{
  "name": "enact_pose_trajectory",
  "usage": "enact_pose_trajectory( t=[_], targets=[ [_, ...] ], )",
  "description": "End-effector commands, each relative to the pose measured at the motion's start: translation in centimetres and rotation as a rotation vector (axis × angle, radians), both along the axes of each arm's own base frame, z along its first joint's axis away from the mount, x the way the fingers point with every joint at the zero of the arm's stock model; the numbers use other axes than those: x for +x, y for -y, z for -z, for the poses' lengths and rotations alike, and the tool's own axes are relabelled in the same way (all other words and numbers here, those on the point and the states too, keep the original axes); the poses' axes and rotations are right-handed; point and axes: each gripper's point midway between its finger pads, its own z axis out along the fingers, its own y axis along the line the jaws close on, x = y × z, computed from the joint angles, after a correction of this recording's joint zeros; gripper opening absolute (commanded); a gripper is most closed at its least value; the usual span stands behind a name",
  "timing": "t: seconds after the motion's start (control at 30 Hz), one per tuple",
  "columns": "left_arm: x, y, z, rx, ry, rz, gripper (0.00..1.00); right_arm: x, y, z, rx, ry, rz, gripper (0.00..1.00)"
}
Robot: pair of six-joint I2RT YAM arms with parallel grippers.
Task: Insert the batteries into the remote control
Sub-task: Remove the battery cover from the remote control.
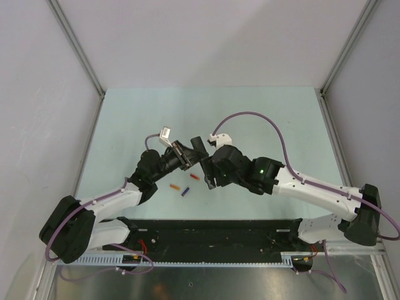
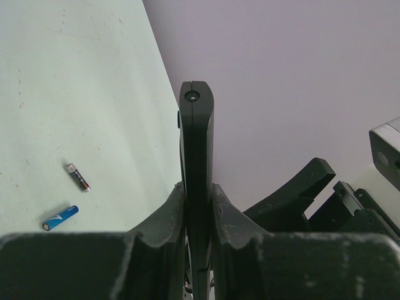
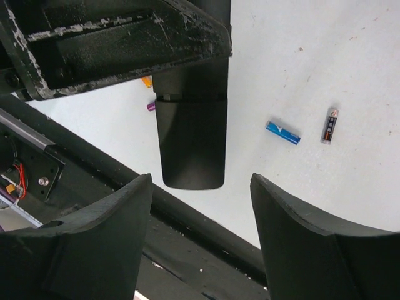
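The remote control is a slim black bar standing edge-on between my left gripper's fingers, and the left gripper is shut on it above the table's middle. In the right wrist view the remote's rounded end hangs just ahead of my right gripper, which is open and touches nothing. On the table lie a blue battery and a dark grey battery. An orange battery, a purple battery and a red battery lie below the grippers in the top view.
The black base rail runs along the near edge of the table. Grey walls close in the pale green table at the back and on both sides. My right gripper is close beside the left one.
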Motion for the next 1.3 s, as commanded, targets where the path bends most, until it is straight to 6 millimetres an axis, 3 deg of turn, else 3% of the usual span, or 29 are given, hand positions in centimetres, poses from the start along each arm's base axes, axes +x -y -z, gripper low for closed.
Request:
enact_pose_trajectory(
  t=[0.0,0.8,1.27],
  targets=[
    [-0.1,0.4,-2.5,-0.051,0.047,0.025,0.0,0.8,-1.4,-1.6,0.029,0.049,-0.013,0.67],
    [0.2,0.1,-2.3,-0.042,0.059,0.0,0.0,0.7,-1.3,-1.7,0.026,0.049,-0.027,0.36],
    [1.8,-0.2,-1.9,0.003,0.098,-0.044,0.0,-0.7,0.7,-3.7,0.065,0.037,-0.02,0.34]
  ],
)
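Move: The battery cover, on the near end of the remote still gripped in my left hand, lies only about 2 cm ahead and 1 cm left of my right hand point, level with it, inside the open fingers. On the table some 19 cm below that hand, the blue battery is about 11 cm ahead and 3 cm right, the red one 13 cm ahead and 8 cm left, the purple one 8 cm ahead and 12 cm left. From my left hand the cover is roughly 4 cm back, 4 cm right, slightly lower. My right hand eases about 1 cm left and down while its fingers close from either side and pinch the cover's edges near its free end. Keeping that pinch, I then pull up, right and back some 2.5 cm, away from my left hand, which holds the remote still and at the very end draws it about 1 cm forward. ##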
